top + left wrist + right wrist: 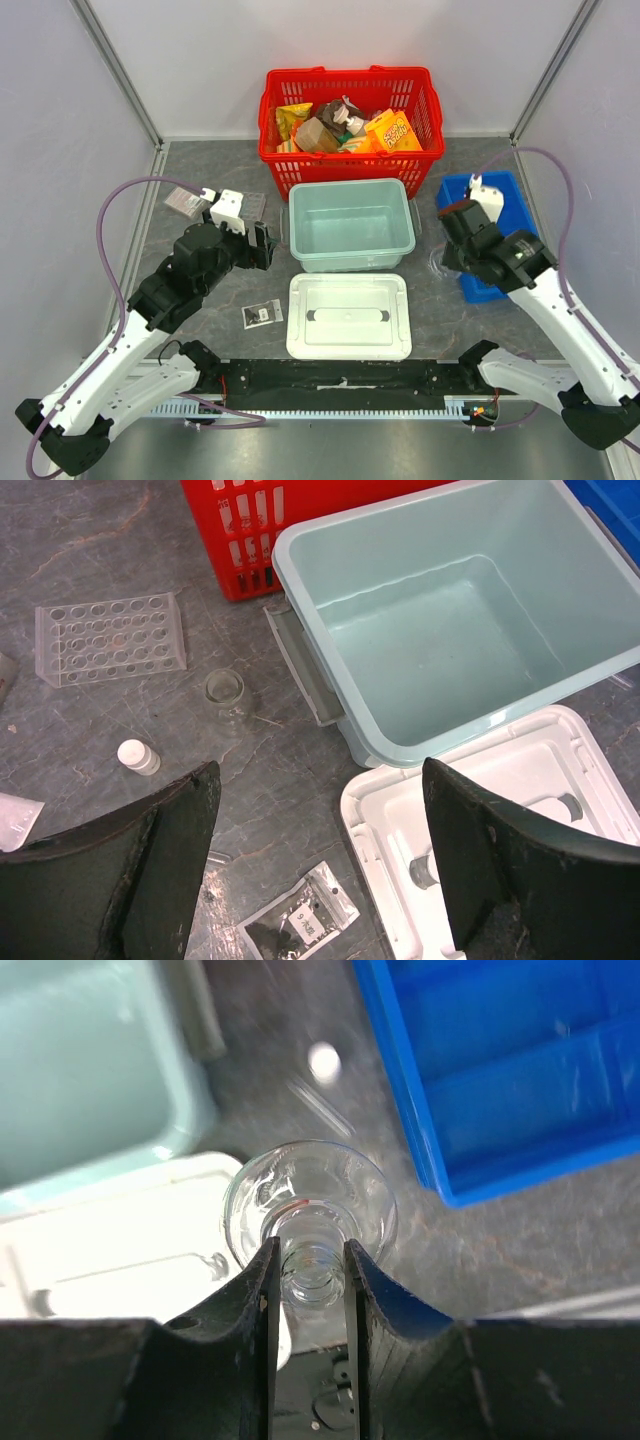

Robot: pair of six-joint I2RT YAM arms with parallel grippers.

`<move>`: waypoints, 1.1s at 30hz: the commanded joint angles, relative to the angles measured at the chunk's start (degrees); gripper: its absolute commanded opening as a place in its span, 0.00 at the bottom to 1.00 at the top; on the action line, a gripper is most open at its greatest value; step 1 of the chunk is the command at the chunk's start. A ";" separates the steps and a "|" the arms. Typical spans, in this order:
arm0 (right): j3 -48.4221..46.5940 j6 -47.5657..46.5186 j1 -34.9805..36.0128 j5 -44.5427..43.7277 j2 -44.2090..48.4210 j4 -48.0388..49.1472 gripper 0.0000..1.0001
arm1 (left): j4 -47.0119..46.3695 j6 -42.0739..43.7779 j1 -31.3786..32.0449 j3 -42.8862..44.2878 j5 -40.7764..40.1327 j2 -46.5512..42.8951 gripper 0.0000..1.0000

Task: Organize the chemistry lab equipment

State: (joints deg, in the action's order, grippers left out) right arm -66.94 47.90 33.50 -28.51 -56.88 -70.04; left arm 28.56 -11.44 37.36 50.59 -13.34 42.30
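Observation:
My right gripper [308, 1260] is shut on the neck of a clear glass flask [310, 1195], held above the table between the white lid and the blue tray; from above the gripper [450, 250] sits by the tray's left edge. My left gripper [318, 780] is open and empty, hovering left of the teal bin [440, 630]. Beneath it lie a flat clear packet [300, 920], a tiny white vial [138, 757], a small glass flask [227, 695] and a clear multi-well plate [110, 638]. Another white vial [323, 1060] shows blurred on the table.
A red basket [275, 130] with snack packs stands at the back. The teal bin [350, 255] is in the middle, its white lid [348, 345] in front of it. A blue tray [510, 195] lies at the right. Another packet [183, 200] lies far left.

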 commanded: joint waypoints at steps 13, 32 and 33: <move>-25.43 -21.70 0.08 8.56 -25.01 22.22 0.13 | -2.54 1.60 0.16 -0.58 -0.46 -1.52 0.86; -12.61 -25.31 2.80 8.21 -37.86 37.42 0.12 | -3.07 1.77 0.17 -1.02 -1.86 -2.23 0.85; -11.65 -25.31 2.80 8.38 -37.86 38.56 0.13 | -3.07 1.77 0.25 -1.10 -1.77 -2.31 0.85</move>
State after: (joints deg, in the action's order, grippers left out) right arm -80.99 23.77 36.25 -20.23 -94.70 -39.55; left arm 28.16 -11.44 37.36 50.15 -13.65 40.64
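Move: The right gripper already holds the glass flask by its neck. The green bin it goes to has its middle about 15 cm ahead, 19 cm left and 16 cm below the gripper. The white lid lies nearer, some 5 cm back and 19 cm left; the white-capped vial stands about 10 cm ahead, and the blue tray 15 cm ahead and 15 cm right, all roughly 20 cm below. From the left gripper the bin is some 11 cm ahead, 14 cm right and 21 cm below. Carry the flask with the right gripper forward and left to the green bin, about 15 cm each way, first arcing up some 10 cm, then lowering about 15 cm over the bin's right half. Turn the hand some 25 degrees counter-clockwise on the way and keep the fingers shut on the neck. ##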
